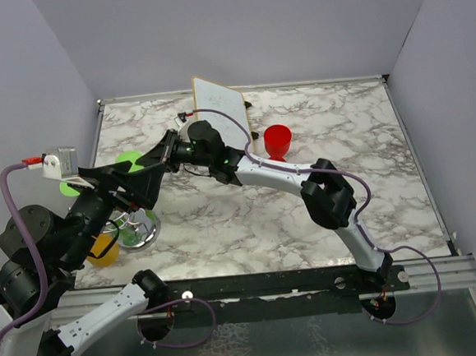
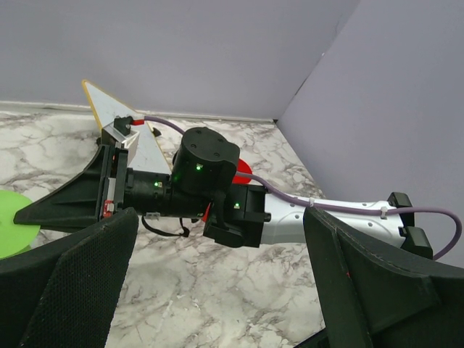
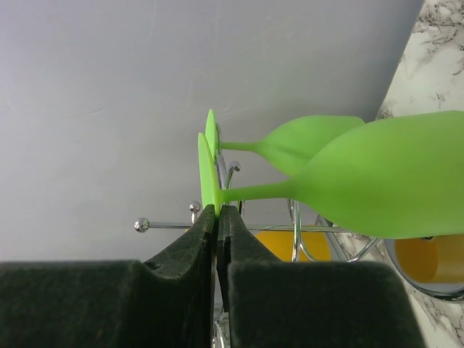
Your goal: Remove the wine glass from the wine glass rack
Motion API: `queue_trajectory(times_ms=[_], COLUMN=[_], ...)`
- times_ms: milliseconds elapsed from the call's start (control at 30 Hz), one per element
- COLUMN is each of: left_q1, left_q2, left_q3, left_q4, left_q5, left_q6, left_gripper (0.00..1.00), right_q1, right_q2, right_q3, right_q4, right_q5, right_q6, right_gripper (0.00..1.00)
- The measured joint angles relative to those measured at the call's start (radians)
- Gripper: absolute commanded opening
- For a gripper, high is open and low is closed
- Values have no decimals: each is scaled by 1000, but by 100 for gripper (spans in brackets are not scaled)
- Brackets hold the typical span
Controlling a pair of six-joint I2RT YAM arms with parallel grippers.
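Observation:
The wine glass rack (image 3: 174,225) is a chrome stand with thin wire arms; from above its shiny round base (image 1: 140,232) shows at the left. Two green wine glasses hang from it, bowls down. My right gripper (image 3: 218,210) is shut on the edge of the flat foot (image 3: 206,172) of the nearer green wine glass (image 3: 391,181). The other green glass (image 3: 304,141) hangs just behind. In the top view the right gripper (image 1: 165,149) reaches left to the green foot (image 1: 128,160). My left gripper (image 2: 217,217) is wide open with nothing in it, above the rack.
A yellow glass (image 3: 290,246) also hangs on the rack, seen from above as yellow glass (image 1: 103,250). A white tilted board (image 1: 220,105) stands at the back and a red cup (image 1: 278,140) sits next to it. The left wall is close behind the rack.

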Motion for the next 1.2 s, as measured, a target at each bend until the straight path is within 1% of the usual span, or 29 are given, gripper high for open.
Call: queue_trajectory(times_ms=[333, 600, 700, 967, 1100, 1200], left_q1=[0, 0, 0, 0, 0, 0], left_q2=[0, 0, 0, 0, 0, 2], left_q3=[-3, -5, -6, -6, -6, -6], left_q4=[-2, -8, -8, -10, -10, -10], left_q5=[0, 0, 0, 0, 0, 0], left_q6=[-7, -14, -15, -18, -18, -18], left_gripper=[99, 99, 99, 99, 99, 99], right_q1=[-11, -40, -61, -142, -189, -226], right_q2=[0, 0, -16, -142, -238, -325], right_q3=[6, 12, -13, -109, -135, -164], right_q4=[-16, -14, -14, -13, 11, 27], right_q5=[9, 11, 11, -9, -51, -84], right_q6=[0, 0, 0, -38, -99, -179], right_gripper=[3, 1, 1, 1, 1, 1])
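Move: The right hand already pinches the foot rim of a green wine glass hanging upside down on the wine glass rack, its middle about 9 cm below and 2 cm left of the fingers. From this hand the rack's centre is some 9 cm left, 8 cm back; the red wine glass roughly 12 cm ahead, 35 cm right; the whiteboard about 24 cm ahead, 18 cm right. From the left hand, the held glass is some 14 cm ahead, 6 cm left and 29 cm down. Keeping its pinch on the green glass's foot, the right hand first eases almost level and forward, about 5 cm, to draw the glass out of the rack, increasingly slipping to its right as well. It then speeds up and swings right and steeply up, away from the rack and towards the red glass's side, ending some 12 cm higher and 13 cm to the right while the wrist rolls nearly 20 degrees, its far side rising. ##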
